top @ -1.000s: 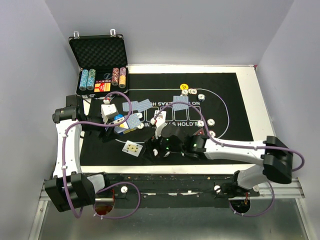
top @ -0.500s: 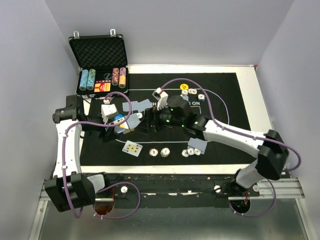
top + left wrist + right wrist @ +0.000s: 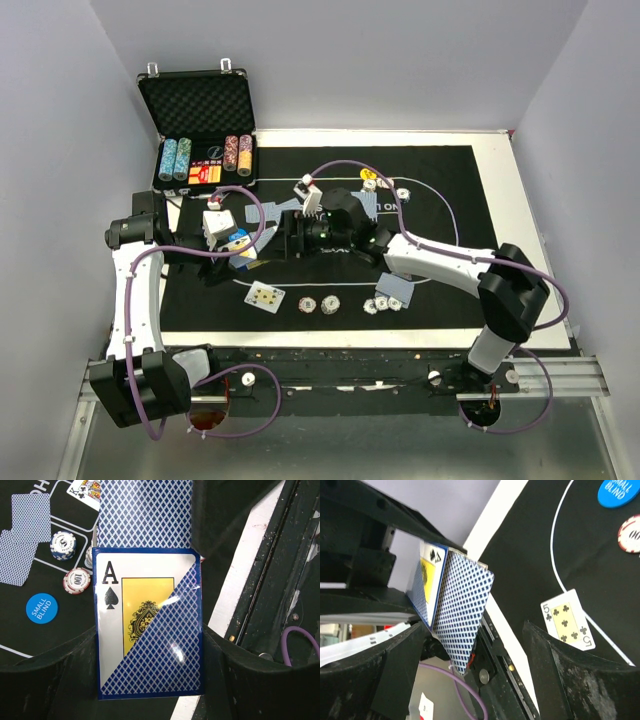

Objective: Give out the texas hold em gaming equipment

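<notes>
My left gripper (image 3: 149, 635) is shut on a blue card box (image 3: 165, 645) printed with an ace of spades; blue-backed playing cards (image 3: 145, 512) stick out of its top. In the top view the left gripper (image 3: 236, 250) hangs over the mat's left side. My right gripper (image 3: 283, 237) faces it, open. In the right wrist view a blue-backed card (image 3: 462, 605) juts from the box between the right gripper's (image 3: 475, 630) spread jaws, closer to the left one. Poker chips (image 3: 318, 304) and a face-up card (image 3: 264, 296) lie near the mat's front. A blue button (image 3: 42, 608) lies on the mat.
The black mat (image 3: 470, 230) covers most of the table. An open foam-lined case (image 3: 200, 130) with chip stacks stands at the back left. A yellow button (image 3: 368, 173) and chips (image 3: 385, 184) lie at the far side. A five of clubs (image 3: 567, 620) lies face up.
The right arm swung from the mat's front edge back and left, up to the card box in the left gripper. The left arm has stayed still.
</notes>
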Robot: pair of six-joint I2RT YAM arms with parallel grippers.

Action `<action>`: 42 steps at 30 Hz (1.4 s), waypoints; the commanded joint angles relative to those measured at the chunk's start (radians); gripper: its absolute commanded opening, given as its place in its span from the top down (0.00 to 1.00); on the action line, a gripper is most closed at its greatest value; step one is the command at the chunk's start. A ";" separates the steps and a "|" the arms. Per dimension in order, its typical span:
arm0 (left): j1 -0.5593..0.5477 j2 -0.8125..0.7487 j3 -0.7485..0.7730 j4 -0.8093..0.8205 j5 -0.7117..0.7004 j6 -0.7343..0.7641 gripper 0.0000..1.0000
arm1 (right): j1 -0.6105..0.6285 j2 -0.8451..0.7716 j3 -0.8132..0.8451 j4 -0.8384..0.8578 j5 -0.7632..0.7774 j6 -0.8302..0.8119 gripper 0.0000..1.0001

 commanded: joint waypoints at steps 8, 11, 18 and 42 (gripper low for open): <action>-0.004 -0.013 -0.005 -0.280 0.045 0.027 1.00 | -0.070 0.012 -0.031 0.155 -0.080 0.113 0.18; -0.002 -0.013 0.001 -0.280 0.046 0.022 1.00 | -0.072 0.029 -0.026 0.156 -0.098 0.123 0.23; -0.002 -0.013 0.004 -0.280 0.043 0.020 1.00 | -0.070 0.049 -0.029 0.143 -0.117 0.123 0.35; -0.002 -0.005 0.002 -0.280 0.043 0.025 1.00 | -0.116 -0.103 -0.158 0.187 -0.084 0.206 0.68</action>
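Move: Just off the right hand's fingertips, about 3 cm to its left, 2 cm ahead and a touch lower, is the middle of the cards sticking out of the held box. The five of clubs lies on the mat roughly 11 cm back, 6 cm left and 16 cm below; on the same level, the small blind disc is some 6 cm ahead and 14 cm left. From the left hand, the protruding cards are about 6 cm right, 2 cm ahead, 4 cm below. Sliding forward about 3 cm with a slight rise, the right hand brings its wide-open fingers across the protruding cards from their near edge, sinks back a little and gradually narrows to roughly a third open. Still closing at the cards' outer end, it draws the top card some 3 cm to the right, out of the deck, while the left hand keeps the box still. ##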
